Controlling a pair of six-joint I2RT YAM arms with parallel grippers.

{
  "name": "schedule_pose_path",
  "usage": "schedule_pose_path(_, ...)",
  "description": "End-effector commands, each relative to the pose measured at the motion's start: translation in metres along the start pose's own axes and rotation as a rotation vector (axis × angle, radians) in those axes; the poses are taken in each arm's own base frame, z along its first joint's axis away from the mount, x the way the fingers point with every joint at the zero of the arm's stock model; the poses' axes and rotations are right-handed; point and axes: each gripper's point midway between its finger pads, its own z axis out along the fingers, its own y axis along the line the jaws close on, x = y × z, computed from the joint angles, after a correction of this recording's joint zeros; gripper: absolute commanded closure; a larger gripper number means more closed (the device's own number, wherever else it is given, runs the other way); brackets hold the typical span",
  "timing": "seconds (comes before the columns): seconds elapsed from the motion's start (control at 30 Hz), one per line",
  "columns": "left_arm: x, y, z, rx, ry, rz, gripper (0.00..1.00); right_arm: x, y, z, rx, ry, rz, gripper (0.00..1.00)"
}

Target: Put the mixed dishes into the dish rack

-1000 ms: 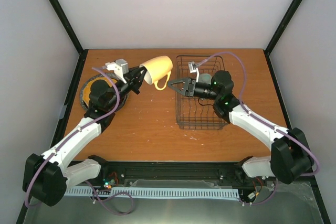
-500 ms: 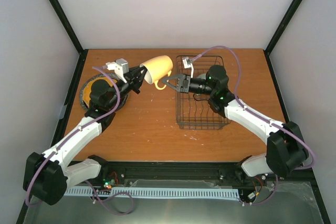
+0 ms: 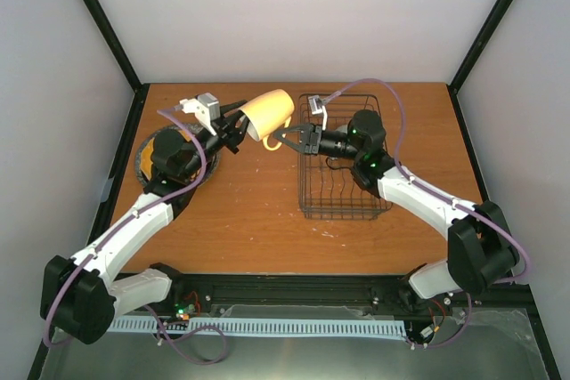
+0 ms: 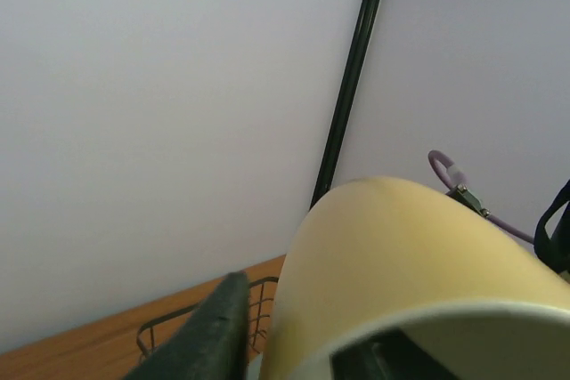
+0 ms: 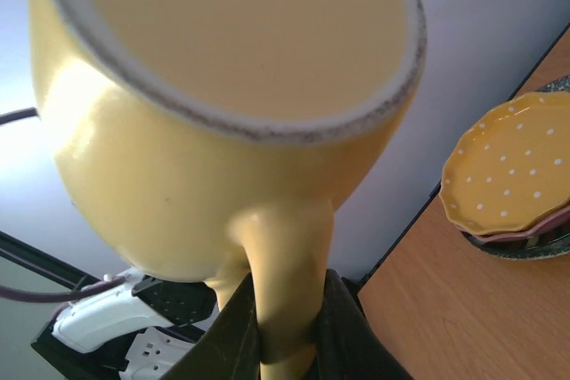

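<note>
The yellow mug [image 3: 270, 111] hangs on its side above the table, between both arms and just left of the dish rack [image 3: 343, 204]. My right gripper [image 3: 281, 138] is shut on the mug's handle; in the right wrist view its fingers [image 5: 356, 335] clamp the handle [image 5: 285, 255] from both sides. My left gripper [image 3: 242, 124] straddles the mug's rim. In the left wrist view its outer finger [image 4: 214, 327] stands a narrow gap off the mug wall [image 4: 401, 264]. The orange-yellow plate [image 5: 512, 166] tops a stack on a pink plate [image 5: 543, 224] and a grey one [image 5: 525, 251].
The plate stack [image 3: 142, 159] lies at the table's left, partly under my left arm. The wire dish rack [image 4: 178, 318] sits right of centre, with my right forearm reaching across it. Black frame posts stand at the back corners.
My right gripper has travelled left from over the rack to the mug's handle and shut on it. My left gripper's jaws have loosened on the rim and its wrist has lifted slightly.
</note>
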Motion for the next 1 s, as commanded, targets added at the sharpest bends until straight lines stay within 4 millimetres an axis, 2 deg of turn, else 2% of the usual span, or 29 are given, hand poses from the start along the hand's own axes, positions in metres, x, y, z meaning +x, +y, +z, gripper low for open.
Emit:
schedule_pose_path(0.0, -0.029, -0.002, 0.004, -0.021, -0.058, -0.007, 0.69, -0.001, 0.03, 0.001, -0.052, 0.0, -0.161, 0.97)
schedule_pose_path(0.07, -0.026, 0.002, 0.005, -0.038, -0.047, -0.005, 0.61, -0.004, 0.028, 0.0, -0.036, -0.015, -0.163, 0.97)
schedule_pose_path(0.27, -0.023, 0.008, 0.006, -0.074, -0.024, 0.01, 0.47, -0.008, 0.023, -0.004, 0.0, -0.049, -0.159, 0.97)
schedule_pose_path(0.3, -0.024, 0.009, 0.006, -0.084, -0.021, 0.016, 0.43, -0.01, 0.022, -0.005, 0.007, -0.058, -0.158, 0.97)
schedule_pose_path(0.37, -0.024, 0.014, 0.005, -0.113, -0.007, 0.032, 0.26, -0.014, 0.021, -0.009, 0.021, -0.077, -0.16, 0.97)
schedule_pose_path(0.47, -0.023, 0.028, 0.003, -0.202, 0.029, 0.057, 0.19, -0.02, 0.017, -0.017, 0.049, -0.104, -0.162, 0.97)
schedule_pose_path(0.57, -0.024, 0.038, -0.004, -0.279, 0.05, 0.099, 0.02, -0.025, 0.015, -0.021, 0.063, -0.118, -0.16, 0.97)
schedule_pose_path(0.73, -0.025, 0.05, -0.022, -0.38, 0.067, 0.17, 0.0, -0.04, 0.006, -0.032, 0.132, -0.161, -0.17, 0.97)
schedule_pose_path(0.87, -0.026, 0.063, -0.044, -0.497, 0.074, 0.206, 0.0, -0.059, -0.011, -0.051, 0.294, -0.205, -0.22, 0.97)
schedule_pose_path(0.97, -0.024, 0.071, -0.06, -0.574, 0.098, 0.246, 0.0, -0.073, -0.015, -0.068, 0.389, -0.237, -0.263, 0.97)
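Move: The mug hangs between my hands, its middle about 6 cm to the right of my left hand, whose fingers are still at the rim. The plates lie some 8 cm ahead of that hand, 22 cm left and 30 cm below. From my right hand, shut on the handle, the dish rack's middle is roughly 9 cm ahead, 18 cm right and 23 cm down, with the green bowl in it about 11 cm ahead, 19 cm right and 21 cm down. I spread my left fingers fully to free the mug's rim, easing that hand a little forward, then pulling it about 7 cm left away from the mug while it turns some 25 degrees counter-clockwise. My right hand keeps its pinch on the handle, waits nearly still, then carries the mug about 5 cm right and 5 cm forward towards the rack, sinking slightly and turning clockwise. ##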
